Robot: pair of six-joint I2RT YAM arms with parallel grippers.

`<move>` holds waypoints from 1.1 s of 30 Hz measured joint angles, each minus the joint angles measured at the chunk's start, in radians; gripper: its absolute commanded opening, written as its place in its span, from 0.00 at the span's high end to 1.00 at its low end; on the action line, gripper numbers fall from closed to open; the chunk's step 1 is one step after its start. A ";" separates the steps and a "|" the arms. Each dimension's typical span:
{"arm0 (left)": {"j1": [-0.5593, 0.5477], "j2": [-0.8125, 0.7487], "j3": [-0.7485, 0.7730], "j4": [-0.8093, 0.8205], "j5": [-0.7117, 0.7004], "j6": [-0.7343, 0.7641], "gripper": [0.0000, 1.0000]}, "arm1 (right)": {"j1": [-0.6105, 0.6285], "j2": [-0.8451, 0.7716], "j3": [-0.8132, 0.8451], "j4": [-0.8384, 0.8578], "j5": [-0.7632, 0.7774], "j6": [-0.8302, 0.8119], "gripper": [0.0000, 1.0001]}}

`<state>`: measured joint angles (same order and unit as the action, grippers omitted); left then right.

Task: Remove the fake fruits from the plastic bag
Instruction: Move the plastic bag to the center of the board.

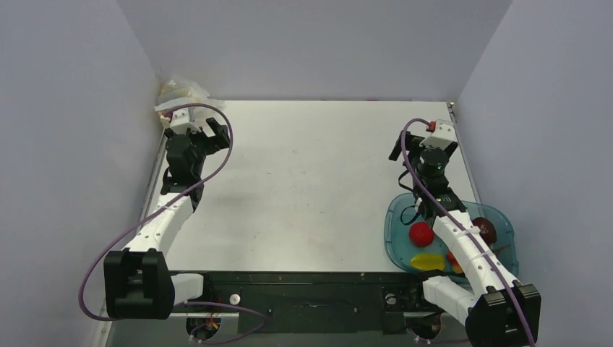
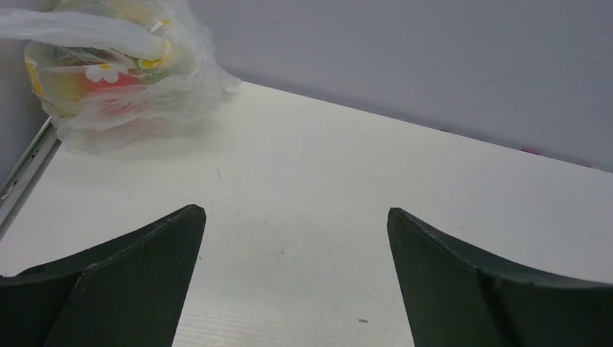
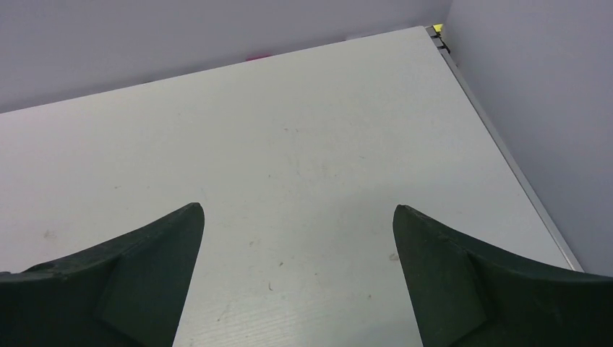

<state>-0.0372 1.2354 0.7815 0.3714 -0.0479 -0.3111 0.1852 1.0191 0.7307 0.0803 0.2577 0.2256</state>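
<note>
The plastic bag (image 1: 181, 95) lies crumpled in the far left corner of the table, red and yellow fake fruits (image 2: 108, 79) showing through its clear film (image 2: 170, 87). My left gripper (image 1: 196, 134) hangs open just in front of it, with only bare table between its fingers (image 2: 296, 217). On the right side, my right gripper (image 1: 423, 144) is open too and holds nothing (image 3: 298, 213). More fake fruits lie loose outside the bag: a red round one (image 1: 421, 233), a yellow piece (image 1: 427, 261) and a dark red one (image 1: 484, 229).
A teal translucent tray (image 1: 396, 217) at the near right holds the loose fruits, partly under my right arm. Grey walls close in the table on the left, back and right. A metal rail (image 2: 25, 173) runs along the left edge.
</note>
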 measured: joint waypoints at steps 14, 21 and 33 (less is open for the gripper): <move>0.000 0.020 -0.010 0.074 0.001 0.005 0.03 | 0.037 -0.051 -0.079 0.135 -0.054 0.013 0.00; 0.006 0.062 -0.050 0.113 -0.010 0.002 0.03 | 0.108 -0.010 -0.045 0.120 -0.010 0.027 0.00; 0.150 0.357 0.022 0.155 -0.055 -0.135 0.04 | 0.148 0.024 0.043 0.018 -0.055 0.023 0.01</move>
<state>0.1127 1.5921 0.8036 0.5262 -0.1032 -0.4461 0.3336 1.0431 0.7738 0.0982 0.2024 0.2485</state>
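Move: The plastic bag lies ahead and to the left of the left hand, about 22 cm farther out, 17 cm to its left and 17 cm below; the board's far left corner is some 6 cm beyond the bag and 7 cm to the left of it. From the right hand, the bag is roughly 85 cm to the left, 28 cm ahead and 16 cm lower, while the blue tray of fruit sits about 17 cm back, 13 cm to its right and 20 cm below. After barely rising, the empty left hand swoops down about 10 cm, swinging some 7 cm left and, less far, forward towards the plastic bag, its wrist turning counter-clockwise and tipping nose-down while the fingers stay wide open and short of the bag. The right hand, also open and empty, drifts left over the bare board away from its right side, rising slightly and turning a little counter-clockwise. ##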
